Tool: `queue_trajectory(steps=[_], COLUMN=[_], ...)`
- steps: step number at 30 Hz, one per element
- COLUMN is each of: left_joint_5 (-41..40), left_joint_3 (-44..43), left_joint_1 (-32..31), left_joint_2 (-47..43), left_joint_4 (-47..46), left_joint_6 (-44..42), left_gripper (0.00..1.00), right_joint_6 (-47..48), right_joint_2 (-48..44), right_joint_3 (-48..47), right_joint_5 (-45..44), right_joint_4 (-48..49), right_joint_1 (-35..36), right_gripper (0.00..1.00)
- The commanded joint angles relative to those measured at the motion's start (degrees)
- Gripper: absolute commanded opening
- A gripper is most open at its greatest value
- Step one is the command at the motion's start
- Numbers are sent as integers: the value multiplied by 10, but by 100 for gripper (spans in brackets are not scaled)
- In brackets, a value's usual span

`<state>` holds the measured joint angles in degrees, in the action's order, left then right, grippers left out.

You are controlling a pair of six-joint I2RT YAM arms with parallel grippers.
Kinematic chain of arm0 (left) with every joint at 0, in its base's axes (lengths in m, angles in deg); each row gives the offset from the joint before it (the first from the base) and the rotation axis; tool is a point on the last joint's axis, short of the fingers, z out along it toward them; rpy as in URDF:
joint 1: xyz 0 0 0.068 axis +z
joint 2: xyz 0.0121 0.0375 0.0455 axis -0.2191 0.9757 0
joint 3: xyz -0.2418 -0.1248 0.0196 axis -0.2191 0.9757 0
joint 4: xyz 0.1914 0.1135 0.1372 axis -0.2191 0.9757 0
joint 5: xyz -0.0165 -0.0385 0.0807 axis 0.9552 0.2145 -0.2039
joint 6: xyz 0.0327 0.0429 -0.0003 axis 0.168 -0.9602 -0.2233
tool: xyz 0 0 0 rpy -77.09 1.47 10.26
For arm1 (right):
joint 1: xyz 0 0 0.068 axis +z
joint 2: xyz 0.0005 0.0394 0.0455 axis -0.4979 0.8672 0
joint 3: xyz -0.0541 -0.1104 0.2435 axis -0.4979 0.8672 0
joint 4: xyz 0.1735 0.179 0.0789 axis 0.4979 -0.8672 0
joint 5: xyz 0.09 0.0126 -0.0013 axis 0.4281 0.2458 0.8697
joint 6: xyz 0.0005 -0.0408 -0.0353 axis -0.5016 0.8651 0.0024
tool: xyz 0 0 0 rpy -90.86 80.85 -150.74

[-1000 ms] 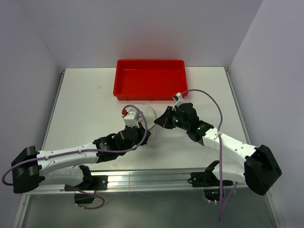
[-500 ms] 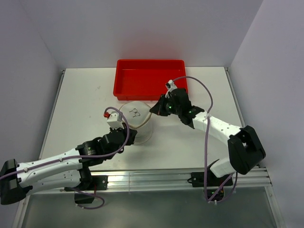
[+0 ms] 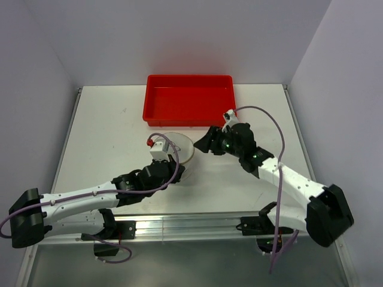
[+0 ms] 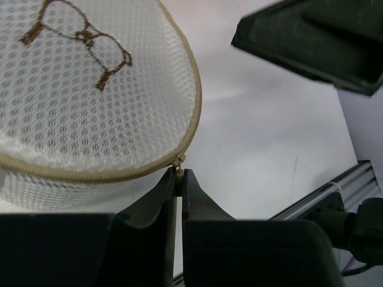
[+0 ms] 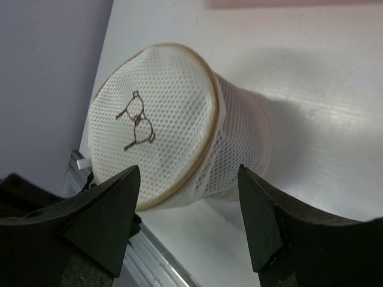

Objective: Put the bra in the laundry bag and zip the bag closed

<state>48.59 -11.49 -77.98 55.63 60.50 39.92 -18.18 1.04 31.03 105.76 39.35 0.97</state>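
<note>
The laundry bag [image 3: 179, 145] is a round white mesh drum with a tan zip rim. It stands mid-table, and its lid with the dark bra drawing [image 5: 136, 122] faces up. My left gripper [image 4: 180, 174] is at the bag's near side, shut on the small zip pull [image 4: 179, 162] at the rim. In the top view my left gripper [image 3: 174, 168] sits just in front of the bag. My right gripper [image 3: 204, 145] hangs open just right of the bag, not touching it. In the right wrist view the bag [image 5: 161, 119] lies beyond the spread right gripper [image 5: 188, 173]. The bra is out of view.
A red plastic tray [image 3: 147, 111] stands behind the bag at the table's back. An aluminium rail [image 3: 197, 224] runs along the near edge by the arm bases. One finger of the right gripper [image 4: 311, 36] hangs in the upper right of the left wrist view.
My right gripper, shut close to the bag's rim before, has opened. My left gripper swung left along the rim, then back right, staying shut.
</note>
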Motion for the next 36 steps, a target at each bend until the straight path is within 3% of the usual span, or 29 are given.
queue_trajectory(steps=[1, 7, 13, 15, 19, 23, 32, 36], left_joint_5=[40, 48, 48, 48, 44, 34, -2, -57], left_joint_3=[-30, -35, -27, -26, -23, -23, 1, 3], left_joint_1=[0, 0, 1, 2, 5, 12, 25, 26], left_joint_2=[12, 24, 19, 18, 7, -9, -80, -109], left_joint_4=[-73, -75, -74, -68, -60, -30, 67, 176], left_joint_6=[-3, -5, -4, -6, -12, -20, -6, 37], left_gripper=[0, 0, 0, 0, 0, 0, 0, 0], right_joint_6=[-43, -73, -82, -78, -60, -47, -2, 5], right_joint_2=[-53, -43, -5, 3, 10, 18, 74, 108], right_joint_3=[51, 61, 43, 36, 23, 0, -47, -59], right_joint_5=[21, 81, 91, 86, 66, 38, -12, -14], right_joint_4=[44, 82, 103, 93, 79, 63, 39, 45], right_joint_1=[11, 34, 45, 46, 45, 43, 23, 11], right_gripper=[73, 65, 48, 35, 22, 1, 0, 0])
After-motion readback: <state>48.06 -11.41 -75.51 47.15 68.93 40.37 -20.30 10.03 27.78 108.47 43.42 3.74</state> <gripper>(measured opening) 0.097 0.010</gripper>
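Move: The bag's zipped rim on its right side is what the right gripper goes for: about 4 cm back and 4 cm left, some 1 cm lower. The lid's middle lies roughly 8 cm left of the right hand and 1 cm back; the red bin is about 22 cm ahead and 3 cm left. From the left hand, which already pinches the zip pull, the lid's middle is about 8 cm ahead and 1 cm left, and that right-hand rim about 5 cm ahead and 5 cm right. Bring the open right gripper back about 5 cm and left 3 cm onto the bag's right rim, shut it on the zip edge, then draw it forward some 5 cm. Keep the left fingers on the zip pull: ease right 2 cm, hold while the right closes, then sweep left about 5 cm, rising slightly on the way. ##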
